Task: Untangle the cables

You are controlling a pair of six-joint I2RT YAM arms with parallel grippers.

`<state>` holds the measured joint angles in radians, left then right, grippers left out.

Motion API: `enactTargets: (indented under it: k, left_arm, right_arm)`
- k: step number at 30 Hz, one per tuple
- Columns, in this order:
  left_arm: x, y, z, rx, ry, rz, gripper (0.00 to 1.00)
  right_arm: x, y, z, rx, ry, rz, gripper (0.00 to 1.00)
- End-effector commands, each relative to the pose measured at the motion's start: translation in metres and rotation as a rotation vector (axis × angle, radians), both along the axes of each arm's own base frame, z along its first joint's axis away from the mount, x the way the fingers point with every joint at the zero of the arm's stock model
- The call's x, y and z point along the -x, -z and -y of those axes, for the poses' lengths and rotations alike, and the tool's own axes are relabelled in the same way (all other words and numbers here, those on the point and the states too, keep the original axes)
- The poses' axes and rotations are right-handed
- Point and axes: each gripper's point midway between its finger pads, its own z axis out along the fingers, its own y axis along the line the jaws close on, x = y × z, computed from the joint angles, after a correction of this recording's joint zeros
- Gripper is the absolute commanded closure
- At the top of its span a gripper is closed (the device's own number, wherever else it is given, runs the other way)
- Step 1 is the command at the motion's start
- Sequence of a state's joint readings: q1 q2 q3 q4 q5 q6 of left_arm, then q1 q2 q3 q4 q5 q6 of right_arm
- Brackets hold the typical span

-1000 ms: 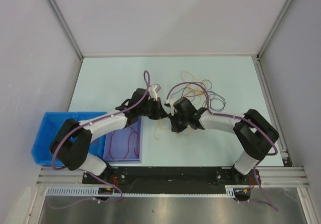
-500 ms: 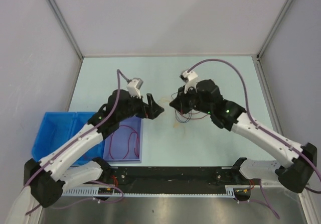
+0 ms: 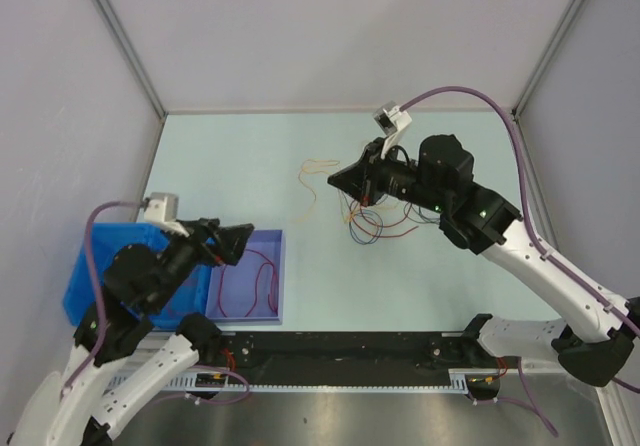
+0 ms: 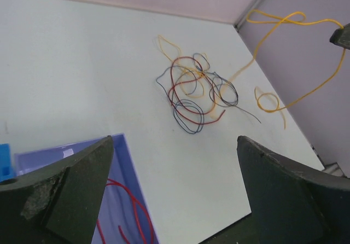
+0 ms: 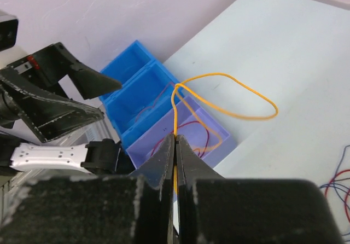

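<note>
The cables (image 3: 372, 216) lie as a loose tangle of red, blue and dark loops (image 4: 191, 96) on the table's middle. One yellow cable (image 3: 312, 174) is lifted out of it; my right gripper (image 3: 347, 179) is shut on this yellow cable (image 5: 229, 96), the strand pinched at the fingertips (image 5: 175, 138). It trails back down to the tangle (image 4: 295, 63). My left gripper (image 3: 236, 240) stands wide open with nothing between its jaws, over the right edge of the purple tray (image 4: 175, 141). A red cable (image 3: 262, 271) lies in that tray.
The purple tray (image 3: 281, 286) sits at the near left, with a blue bin (image 3: 85, 271) beside it on the left. Both show below the right gripper (image 5: 221, 140), (image 5: 128, 69). Grey walls close in the table on three sides.
The left gripper has opened and its arm has pulled back to the near left, over the purple tray. The right arm has risen and moved away, drawing the yellow cable out of the tangle.
</note>
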<state>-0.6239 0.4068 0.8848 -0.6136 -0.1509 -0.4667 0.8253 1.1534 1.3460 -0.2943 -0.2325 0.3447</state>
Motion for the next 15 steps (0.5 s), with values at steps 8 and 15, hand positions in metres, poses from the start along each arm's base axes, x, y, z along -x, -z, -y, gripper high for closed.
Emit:
enactTargets:
  k: [8,15]
  left_arm:
    - [0.028,0.017,-0.077,0.054,-0.274,0.07,0.0]
    - [0.024,0.018,-0.096,0.087,-0.377,0.125,0.0]
  right_arm:
    - [0.023,-0.028,-0.06,-0.069,-0.131,-0.016,1.0]
    - [0.03,-0.029,-0.112,-0.079,-0.168,-0.055,1.0]
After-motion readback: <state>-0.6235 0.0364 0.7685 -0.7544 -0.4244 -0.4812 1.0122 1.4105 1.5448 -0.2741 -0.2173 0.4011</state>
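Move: The right hand holds the yellow cable high up. The purple bin lies about 24 cm to this hand's left, 4 cm nearer the base and some 36 cm below; the near blue bin is 17 cm farther left of the purple one, level with it. The remaining cable pile sits about 13 cm ahead, 11 cm right and 39 cm below the right hand. From the left hand, the purple bin is almost straight down, about 28 cm below and 2 cm left. Sweep the right gripper left at the same height, about 9 cm and gathering speed, slightly back, away from the cable pile and towards the bins, turning some 10 degrees counter-clockwise while the shut fingers keep their pinch on the yellow cable. Clear the way with the empty, wide-open left gripper: take it 8 cm left, easing back and a little down, turning counter-clockwise. ##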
